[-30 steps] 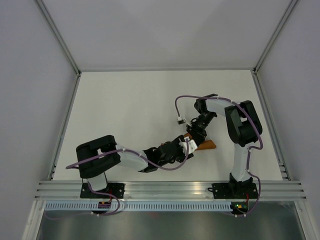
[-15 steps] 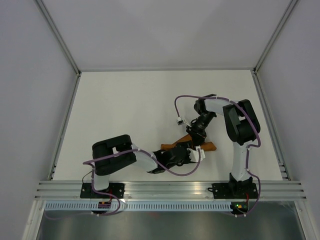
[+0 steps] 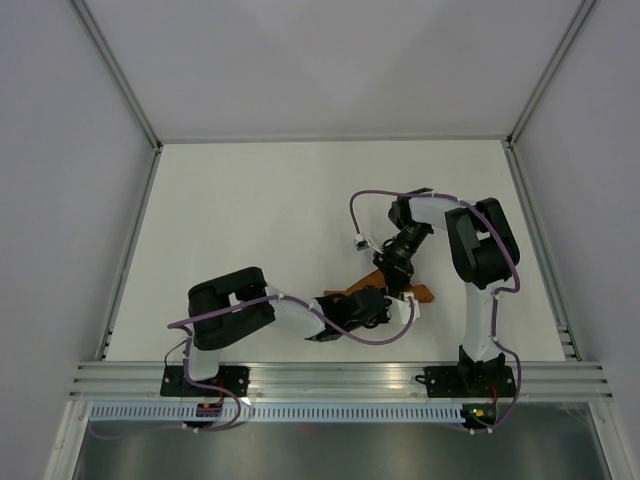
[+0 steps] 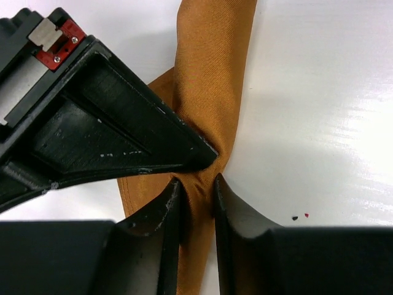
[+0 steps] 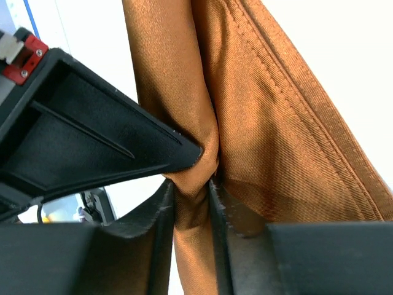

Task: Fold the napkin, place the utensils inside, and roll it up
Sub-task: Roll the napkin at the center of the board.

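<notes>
The rust-orange napkin [image 3: 420,293] lies gathered into a narrow roll near the table's front, between the two arms. In the left wrist view the napkin [image 4: 212,74] runs away from the jaws as a slim band. My left gripper [image 4: 196,190] is pinched onto it, a finger touching each side. In the right wrist view my right gripper [image 5: 193,190] is shut on a bunched fold of the napkin [image 5: 276,123], whose stitched hem spreads to the right. From above, the left gripper [image 3: 385,300] and right gripper [image 3: 398,285] meet at the roll. The utensils are hidden.
The white table [image 3: 250,220] has grey walls on three sides and an aluminium rail [image 3: 340,378] along the near edge. The other gripper's black body [image 4: 92,117] crowds the upper left of the left wrist view, and another black body [image 5: 80,123] does the same in the right wrist view.
My left arm has slid right along the roll, and its jaws have closed onto the napkin beside the right gripper. The right arm has hardly moved and keeps its grip.
</notes>
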You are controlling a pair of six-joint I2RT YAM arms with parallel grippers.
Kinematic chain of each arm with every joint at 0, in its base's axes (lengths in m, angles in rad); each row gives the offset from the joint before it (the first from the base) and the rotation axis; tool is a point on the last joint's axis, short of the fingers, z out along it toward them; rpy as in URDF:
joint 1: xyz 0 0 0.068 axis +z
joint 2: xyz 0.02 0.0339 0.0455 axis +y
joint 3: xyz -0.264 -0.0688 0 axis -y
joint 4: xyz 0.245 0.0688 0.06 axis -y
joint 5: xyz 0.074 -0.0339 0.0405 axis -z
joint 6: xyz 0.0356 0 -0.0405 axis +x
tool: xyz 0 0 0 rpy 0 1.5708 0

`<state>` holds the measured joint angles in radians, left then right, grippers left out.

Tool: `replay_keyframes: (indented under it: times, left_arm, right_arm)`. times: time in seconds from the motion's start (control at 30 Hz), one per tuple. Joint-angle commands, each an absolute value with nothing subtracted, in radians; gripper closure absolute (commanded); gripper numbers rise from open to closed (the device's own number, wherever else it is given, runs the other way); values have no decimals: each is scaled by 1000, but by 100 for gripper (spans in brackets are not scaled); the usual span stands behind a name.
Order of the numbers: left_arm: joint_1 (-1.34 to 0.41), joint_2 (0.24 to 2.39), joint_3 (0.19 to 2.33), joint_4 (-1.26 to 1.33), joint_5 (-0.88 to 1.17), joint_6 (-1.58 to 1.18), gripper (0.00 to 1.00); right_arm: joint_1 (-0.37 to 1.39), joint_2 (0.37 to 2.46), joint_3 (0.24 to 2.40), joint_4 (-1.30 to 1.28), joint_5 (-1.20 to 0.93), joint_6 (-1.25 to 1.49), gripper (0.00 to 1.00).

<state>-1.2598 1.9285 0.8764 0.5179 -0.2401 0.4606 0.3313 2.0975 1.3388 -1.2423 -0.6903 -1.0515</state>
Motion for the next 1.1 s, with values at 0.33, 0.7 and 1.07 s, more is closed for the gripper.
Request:
replay_keyframes:
  times: [0.33, 0.7, 1.07]
  left_arm:
    - [-1155, 1962, 976, 193, 161, 258, 98]
    - [-1048, 2011, 1073, 45, 348, 95, 98]
    - [-951, 2167, 1262, -213, 563, -67, 98]
  right_arm:
    - [206, 1970, 1436, -1081, -678, -988, 49]
    - [-64, 1812, 1442, -1080, -795, -945, 48]
    - [-114, 1396, 1068, -928, -785, -1075, 45]
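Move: Both grippers already pinch the rolled napkin low over the board, the right one about 2 cm to the right and 1 cm ahead of the left. From the left hand the roll's middle lies some 3 cm to its left, level with it in depth and height; the unrolled flap is about 4 cm ahead and 2 cm to the left. From the right hand the roll's middle lies about 5 cm left and 1 cm back, and the flap 3 cm ahead and 4 cm left. The right fingers open and let go of the roll, then that hand swings forward some 12 cm while going right and up about 11 cm, easing back nearly 5 cm at the end. The left keeps its pinch and turns the roll forward towards the flap, its wrist tipping some 45 degrees until the fingers point right and steeply down, creeping 2 cm right and slightly forward. ##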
